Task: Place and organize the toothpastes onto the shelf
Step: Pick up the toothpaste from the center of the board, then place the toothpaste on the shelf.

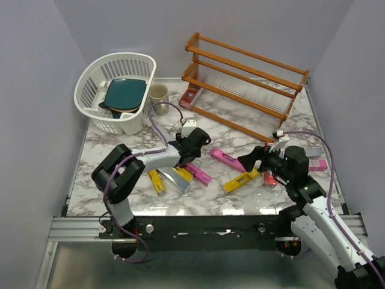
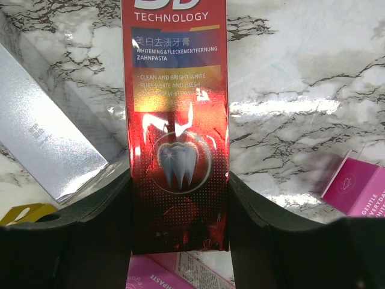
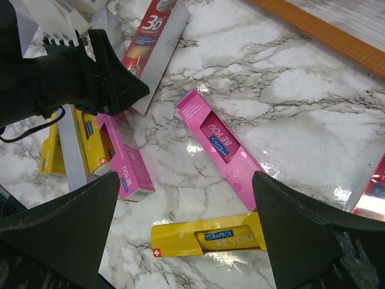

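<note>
My left gripper (image 2: 179, 180) is shut on the near end of a red toothpaste carton (image 2: 177, 108), with a finger pressed against each long side. The carton points away over the marble. From the right wrist view this carton (image 3: 157, 42) sticks out past the left gripper (image 3: 90, 78). My right gripper (image 3: 185, 180) hangs open above a yellow carton (image 3: 207, 241) and a pink one (image 3: 219, 144), holding nothing. The wooden shelf (image 1: 246, 84) stands at the back right, with a red carton (image 1: 191, 95) by its left end. More toothpastes lie on the table: yellow (image 1: 156, 180), silver (image 1: 175, 179), pink (image 1: 198, 173).
A white basket (image 1: 114, 90) holding dark plates stands at the back left, with a beige mug (image 1: 159, 95) beside it. More cartons lie by the right arm: red (image 1: 271, 179) and pink (image 1: 317, 164). A silver carton (image 2: 42, 138) lies just left of the left gripper.
</note>
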You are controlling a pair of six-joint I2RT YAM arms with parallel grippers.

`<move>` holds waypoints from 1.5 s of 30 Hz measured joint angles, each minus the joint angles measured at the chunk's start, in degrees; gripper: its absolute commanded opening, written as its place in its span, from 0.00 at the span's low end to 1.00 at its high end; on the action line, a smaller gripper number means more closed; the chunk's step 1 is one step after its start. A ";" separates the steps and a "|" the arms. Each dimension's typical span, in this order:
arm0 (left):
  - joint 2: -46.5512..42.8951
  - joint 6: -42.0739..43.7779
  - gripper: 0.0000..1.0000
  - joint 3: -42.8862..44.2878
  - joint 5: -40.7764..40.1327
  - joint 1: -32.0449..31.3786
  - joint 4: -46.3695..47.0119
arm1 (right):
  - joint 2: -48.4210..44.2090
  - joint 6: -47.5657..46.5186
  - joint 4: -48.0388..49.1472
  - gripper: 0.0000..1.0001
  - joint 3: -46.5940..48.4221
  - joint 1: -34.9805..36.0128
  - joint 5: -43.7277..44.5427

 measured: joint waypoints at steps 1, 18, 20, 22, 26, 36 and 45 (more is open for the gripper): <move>0.00 0.13 0.49 0.00 0.00 0.00 0.00 | 0.00 0.00 0.00 1.00 0.00 0.00 0.00; -9.35 14.10 0.53 0.02 6.49 1.16 3.28 | -0.35 0.00 -0.02 1.00 0.00 0.00 0.00; -9.27 16.39 0.54 0.04 10.23 2.43 4.07 | -0.48 -0.02 -0.02 1.00 0.00 0.00 0.00; -8.94 18.16 0.55 0.35 13.38 4.13 4.48 | -0.66 -0.02 -0.02 1.00 0.00 0.00 0.00; -6.88 21.18 0.57 2.93 17.66 6.95 4.92 | -1.11 -0.02 -0.04 1.00 0.00 0.00 0.00; 4.74 28.00 0.57 17.77 24.61 10.69 7.08 | -1.29 -0.02 -0.09 1.00 0.00 0.00 0.02; 13.25 31.06 0.59 26.97 27.61 13.33 5.11 | -1.77 -0.02 -0.09 1.00 0.00 0.00 0.07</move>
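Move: The left hand already grips the near end of a red toothpaste, which points ahead. Its place is the free spot on the lower shelf, roughly 18 cm ahead and 8 cm right, near hand height. The placed red toothpaste lies about 20 cm ahead and 2 cm right, the silver toothpaste some 9 cm left and 1 cm ahead. From the right hand that spot is about 28 cm ahead, 16 cm left and 10 cm lower. Keeping its pinch on the red toothpaste's near end, the left hand first lifts nearly straight up by 6 to 7 cm, then swings forward some 13 cm and a little right towards the lower shelf. On the way it turns about 25 degrees clockwise and tips its fingers up slightly, sinking a touch at the end. ##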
